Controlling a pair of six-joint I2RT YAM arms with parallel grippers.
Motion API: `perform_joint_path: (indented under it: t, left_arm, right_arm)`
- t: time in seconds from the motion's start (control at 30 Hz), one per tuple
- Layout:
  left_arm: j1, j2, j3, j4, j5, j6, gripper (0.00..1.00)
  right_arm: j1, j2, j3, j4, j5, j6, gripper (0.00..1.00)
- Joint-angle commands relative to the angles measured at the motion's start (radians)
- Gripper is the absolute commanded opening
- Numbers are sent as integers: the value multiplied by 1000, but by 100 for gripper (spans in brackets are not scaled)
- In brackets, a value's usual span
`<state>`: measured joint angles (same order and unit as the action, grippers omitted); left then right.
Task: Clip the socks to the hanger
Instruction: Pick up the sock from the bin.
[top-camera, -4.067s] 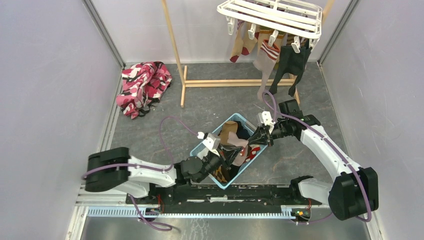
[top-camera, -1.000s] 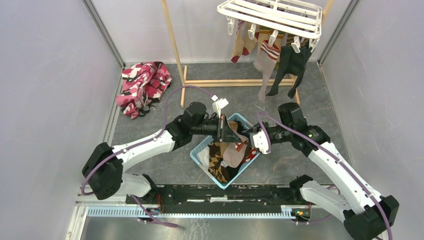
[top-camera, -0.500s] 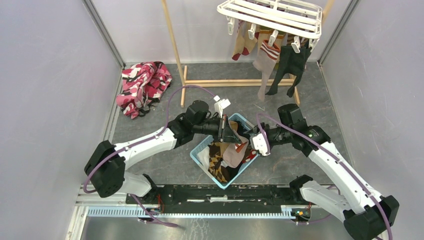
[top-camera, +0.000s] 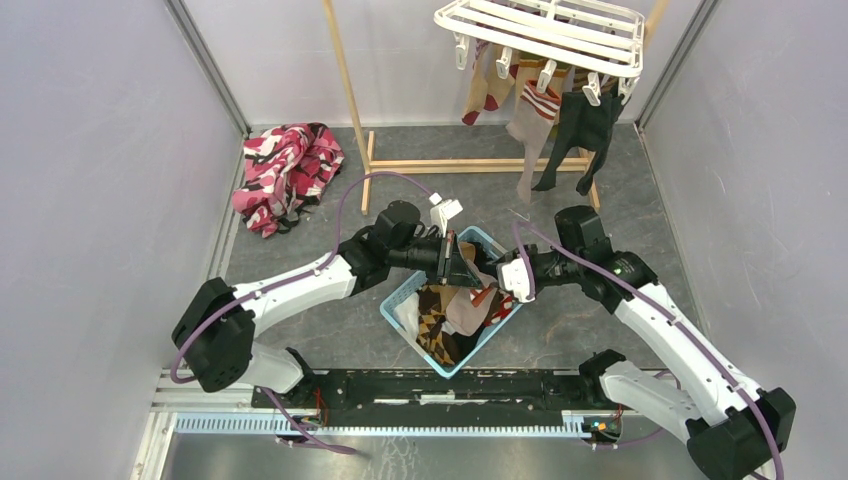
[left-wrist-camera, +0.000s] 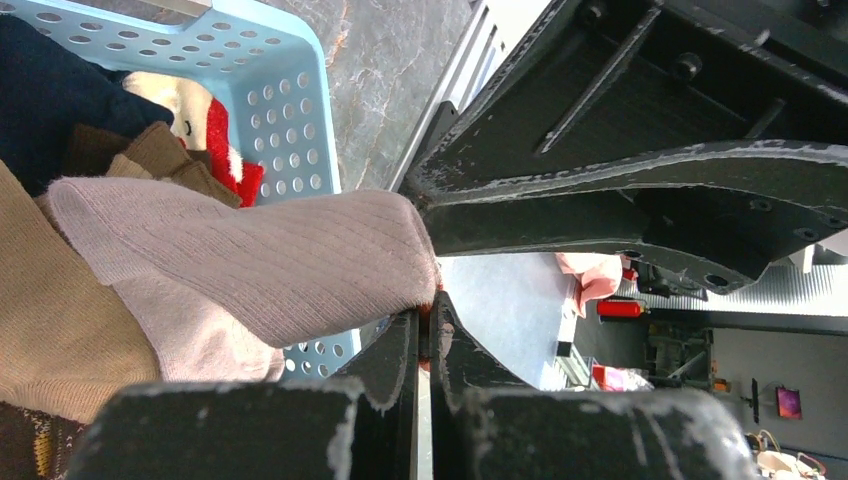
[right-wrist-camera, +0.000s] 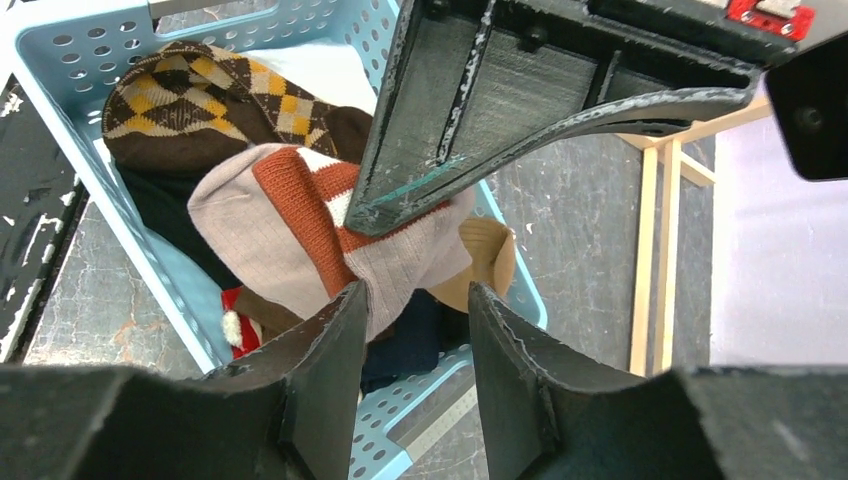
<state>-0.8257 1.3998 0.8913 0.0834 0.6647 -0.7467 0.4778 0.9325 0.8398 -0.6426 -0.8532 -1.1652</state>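
My left gripper (top-camera: 468, 268) hangs over the far end of the light blue basket (top-camera: 398, 296), shut on the cuff edge of a grey sock (left-wrist-camera: 260, 260) with rust-orange and white stripes (right-wrist-camera: 300, 210). The sock's body trails down into the basket (right-wrist-camera: 150, 260). My right gripper (right-wrist-camera: 415, 300) faces the left one (left-wrist-camera: 430, 310) from the right, with its jaws apart around the hanging cuff. The fabric touches its left finger (right-wrist-camera: 340, 340). In the top view the right gripper (top-camera: 497, 275) nearly meets the left. The white hanger (top-camera: 545, 30) is at the back right, with tan-and-red (top-camera: 485, 88), striped (top-camera: 533, 108) and black (top-camera: 580, 125) socks clipped to it.
More socks fill the basket: an argyle one (right-wrist-camera: 200, 110), a tan one (right-wrist-camera: 485, 260), a dark one and a red-and-white one (left-wrist-camera: 215, 135). A pink, red and black cloth (top-camera: 285, 170) lies at the back left. A thin wooden stand (top-camera: 470, 165) is under the hanger.
Four seconds ago my left gripper was at about the same height and place as now. It still holds the sock up over the far end. In the last second the right jaws narrowed slightly around the cuff.
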Motion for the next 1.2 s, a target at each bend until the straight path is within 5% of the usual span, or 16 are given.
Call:
perform_joint_path:
  t: [0.0, 0.3, 0.57, 0.8, 1.0, 1.17]
  left_arm:
    - [7, 8, 43, 38, 41, 1, 2]
    - [7, -1, 25, 100, 45, -50, 2]
    - [7, 35, -20, 260, 84, -168, 7]
    - [42, -69, -57, 266, 4, -135, 37]
    - [69, -304, -160, 310, -32, 71, 73]
    - [50, -550, -407, 527, -71, 344, 82]
  right_arm:
    - [13, -6, -30, 40, -20, 25, 48]
    - [43, 14, -51, 76, -4, 36, 49]
    - [46, 40, -62, 151, -9, 146, 20]
    - [21, 71, -54, 105, -159, 142, 0]
    - [-33, 142, -72, 186, -369, 285, 0]
    - [-112, 124, -134, 424, -466, 558, 0]
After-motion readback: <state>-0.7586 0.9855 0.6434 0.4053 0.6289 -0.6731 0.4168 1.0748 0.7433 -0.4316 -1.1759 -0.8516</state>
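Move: The pinkish sock's striped cuff is already pinched in the left fingertips, level with that hand. From the right hand, open around its near edge, the cuff is about 3 cm to the left, 2 cm back and 2 cm lower. Beneath lie the basket's middle, roughly 6 cm left, 6 cm back and 13 cm down from the right hand, the tan sock 7 cm left and 1 cm ahead, and the red-white sock 2 cm right and 7 cm back. The right fingers close on the sock just below the striped cuff as that hand eases some 2 cm down and 2 cm left, then about 1.5 cm back while rolling about 25 degrees. The left hand first keeps its pinch, shifting slightly up and right, then opens wide, lets go and pulls away up and to the left, quickening, about 9 cm higher. ##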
